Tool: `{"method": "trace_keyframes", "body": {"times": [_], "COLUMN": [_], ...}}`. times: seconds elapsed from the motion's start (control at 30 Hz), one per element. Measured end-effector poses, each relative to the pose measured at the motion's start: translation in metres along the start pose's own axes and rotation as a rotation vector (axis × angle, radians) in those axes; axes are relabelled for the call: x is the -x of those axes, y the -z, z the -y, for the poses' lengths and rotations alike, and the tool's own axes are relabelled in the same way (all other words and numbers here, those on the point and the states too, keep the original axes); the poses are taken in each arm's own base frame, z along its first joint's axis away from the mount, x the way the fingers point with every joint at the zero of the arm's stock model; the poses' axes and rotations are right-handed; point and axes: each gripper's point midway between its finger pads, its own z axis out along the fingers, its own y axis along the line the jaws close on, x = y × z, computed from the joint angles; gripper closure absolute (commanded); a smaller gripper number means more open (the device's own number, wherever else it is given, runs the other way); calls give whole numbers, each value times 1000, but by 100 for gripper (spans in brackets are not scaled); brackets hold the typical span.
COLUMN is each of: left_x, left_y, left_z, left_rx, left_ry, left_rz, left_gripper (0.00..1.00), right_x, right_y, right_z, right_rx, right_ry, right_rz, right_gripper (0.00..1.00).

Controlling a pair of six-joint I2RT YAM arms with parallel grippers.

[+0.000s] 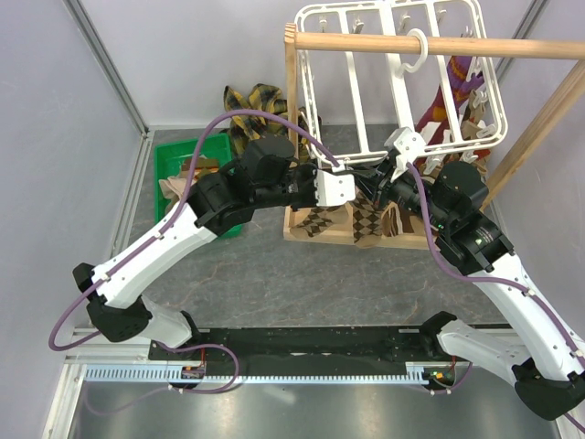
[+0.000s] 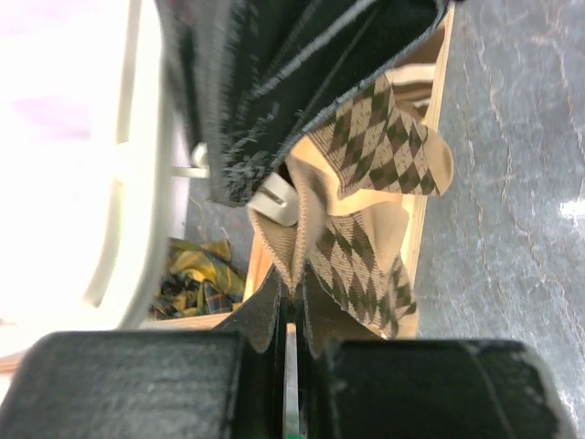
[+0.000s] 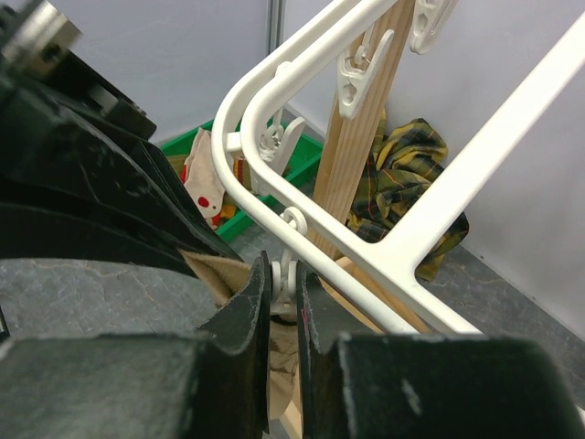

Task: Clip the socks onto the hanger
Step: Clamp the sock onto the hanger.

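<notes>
My left gripper [image 2: 292, 294] is shut on the top edge of a beige-brown argyle sock [image 2: 355, 263], which hangs down over the wooden tray [image 1: 306, 233]. A second fold of the argyle sock [image 2: 375, 146] shows further off. My right gripper [image 3: 285, 285] is shut on a small white clip [image 3: 294, 274] dangling from the near corner of the white hanger [image 3: 265, 197]. The sock's beige edge [image 3: 212, 274] lies just left of that clip. From above, the left gripper [image 1: 362, 187] and the right gripper [image 1: 384, 179] meet under the hanger [image 1: 366, 55]. Striped socks [image 1: 450, 96] hang clipped at its right.
The hanger hangs from a wooden rod [image 1: 439, 44] on wooden posts [image 1: 292, 101]. A yellow-and-black plaid cloth [image 1: 256, 102] lies behind the rack. A green bin [image 1: 178, 165] holding more socks stands at the left. A slanted wooden leg [image 1: 535, 128] rises at the right.
</notes>
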Motion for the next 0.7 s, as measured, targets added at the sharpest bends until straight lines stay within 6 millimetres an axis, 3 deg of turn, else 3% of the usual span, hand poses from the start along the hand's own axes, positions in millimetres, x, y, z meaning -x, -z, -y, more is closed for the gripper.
{"method": "trace_keyframes", "body": {"times": [0.2,0.37,0.53,0.57,0.6,0.7], "left_x": [12,12,14,15,15,14], "left_y": [9,9,8,8,8,8], "left_z": [-3,-2,-4,-5,-5,-5], "left_rx": [10,8,17,19,20,22], "left_ry": [1,6,8,7,7,10], "left_rz": [48,50,60,61,62,57], "left_gripper": [98,98,98,98,98,98], "right_x": [-1,-2,-2,-2,-2,-6], "right_y": [0,-1,0,0,0,2], "right_z": [0,0,-1,-1,-1,-7], "right_rx": [0,0,6,6,6,26], "right_ry": [1,1,-1,-1,-2,-18], "right_rz": [0,-1,-3,-3,-3,-20], "right_gripper": [96,75,73,69,58,47]}}
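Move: The clip I'm going for sits pinched between my right hand's fingertips. From my left hand, which holds the sock's cuff, it lies some 3 cm to the right and 2 cm ahead, about level. The hanger's near bar runs about 2 cm ahead of my right hand and 3 cm above it. The checked sock already hanging there is about 4 cm to that hand's right, neither ahead nor back, its middle roughly 12 cm below. I keep my left fingers shut on the sock's cuff and lift it about 1.5 cm beside the clip, most of that right away. My right hand stays put, squeezing the clip, then opens its fingers from under a fifth to nearly half of their range and lets go of the clip, just starting to sink and draw back by less than a centimetre. ##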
